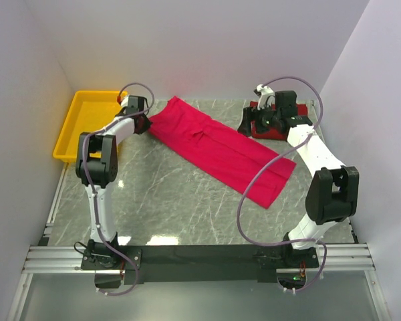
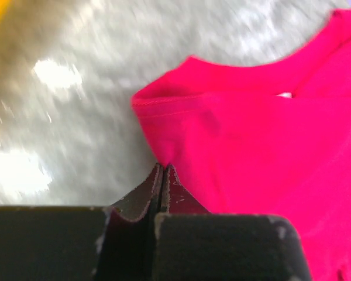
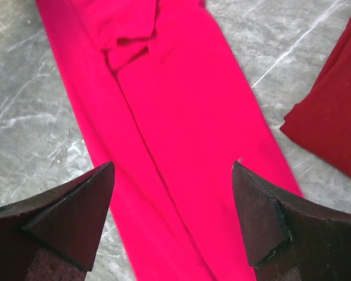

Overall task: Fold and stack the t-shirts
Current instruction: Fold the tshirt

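Observation:
The bright pink t-shirt [image 1: 220,150] lies folded into a long strip, running diagonally across the table from back left to front right. My left gripper [image 1: 147,125] is at its back-left corner. In the left wrist view this gripper [image 2: 162,168] is shut, with the edge of the pink t-shirt [image 2: 251,146] pinched at its tips; a white label [image 2: 285,94] peeks out farther on. My right gripper [image 3: 172,167] hangs open above the pink t-shirt [image 3: 187,117], holding nothing. The maroon t-shirt [image 3: 333,123] lies just to its right, folded at the back right [image 1: 267,132] and partly hidden by the right arm.
A yellow tray [image 1: 73,127] stands at the back left, just beyond the left arm. White walls close in the table on the left, back and right. Bare marble table [image 1: 174,200] shows in front of the pink strip.

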You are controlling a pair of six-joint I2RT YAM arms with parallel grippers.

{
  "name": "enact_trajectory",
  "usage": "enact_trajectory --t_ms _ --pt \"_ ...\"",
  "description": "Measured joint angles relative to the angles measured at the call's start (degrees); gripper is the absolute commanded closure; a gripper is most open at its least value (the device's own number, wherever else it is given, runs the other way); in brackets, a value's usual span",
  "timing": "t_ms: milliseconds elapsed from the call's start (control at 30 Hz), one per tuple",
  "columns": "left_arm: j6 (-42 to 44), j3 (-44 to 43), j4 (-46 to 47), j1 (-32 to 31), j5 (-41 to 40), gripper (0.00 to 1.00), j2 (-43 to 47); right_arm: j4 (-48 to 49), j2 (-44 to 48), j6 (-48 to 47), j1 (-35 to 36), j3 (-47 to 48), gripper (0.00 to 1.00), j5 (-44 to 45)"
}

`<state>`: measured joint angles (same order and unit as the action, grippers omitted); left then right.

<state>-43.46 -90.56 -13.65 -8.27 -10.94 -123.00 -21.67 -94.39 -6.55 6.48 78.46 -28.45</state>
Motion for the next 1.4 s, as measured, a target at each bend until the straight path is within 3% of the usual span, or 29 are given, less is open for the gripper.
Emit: enact_trajectory --t_ms 300,400,533,700,800,933,1100,1200,1400 --pt "5.33 -18.01 -7.48 4.55 0.81 0.98 -11.54 -0.44 0.55 -1.95 0.0 -1.27 0.13 0.33" --pt "6.58 -21.16 -8.41 5.27 2.25 0.78 -12.87 -1.01 1.07 -3.67 0.0 -2.01 0.12 0.5" --pt "7.85 -20.37 -6.78 5.6 5.35 0.63 -12.02 -2.93 2.08 -7.91 0.0 -2.1 0.11 0.57" --pt "8.63 -9.14 -2.86 5.35 10.8 0.53 -3.39 -5.53 4.24 -16.81 -0.04 -3.82 0.1 0.94" --pt "9.01 0.15 -0.22 5.03 14.32 0.47 6.43 -8.11 4.33 -21.66 -0.59 -5.09 0.12 1.7" --pt "7.02 15.1 6.19 3.65 19.96 0.46 24.35 -13.33 3.58 -26.64 -3.74 -7.02 0.12 2.16" --pt "-3.54 37.38 16.87 -3.82 25.35 0.45 40.74 -17.75 4.11 -32.2 -5.86 -13.16 0.12 0.33" --pt "-11.41 48.7 21.14 -9.81 26.1 0.45 43.95 -21.33 6.71 -35.95 -5.73 -18.23 0.12 -2.01" --pt "-27.96 59.69 26.29 -23.15 21.46 0.46 44.22 -21.84 15.04 -36.46 -5.57 -24.44 0.12 -1.31"
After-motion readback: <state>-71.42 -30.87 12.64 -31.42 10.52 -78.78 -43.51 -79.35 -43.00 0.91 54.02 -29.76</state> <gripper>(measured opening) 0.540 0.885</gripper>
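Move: The left hand, shut on the left corner of the pink t-shirt 2 or 3 cm above the table, is taking it to bare table about 6 cm ahead and 5 cm left. The yellow bin's middle lies level with this hand, some 23 cm to its left. From the right hand, open and empty, the t-shirt's near end lies about 15 cm back, 14 cm right and 17 cm below; the folded red shirt is 15 cm ahead and 14 cm right. Still pinching the corner, the left hand drags the t-shirt about 6 cm forward and 4 cm left, opens halfway to let go, then lifts and sweeps roughly 30 cm back and 20 cm right, sinking again over bare table beside the long near edge. The open right hand, slow at first, draws back some 16 cm, down 11 and a little right towards the near end, its wrist rolling and turning counter-clockwise, and comes close above the cloth without closing. ##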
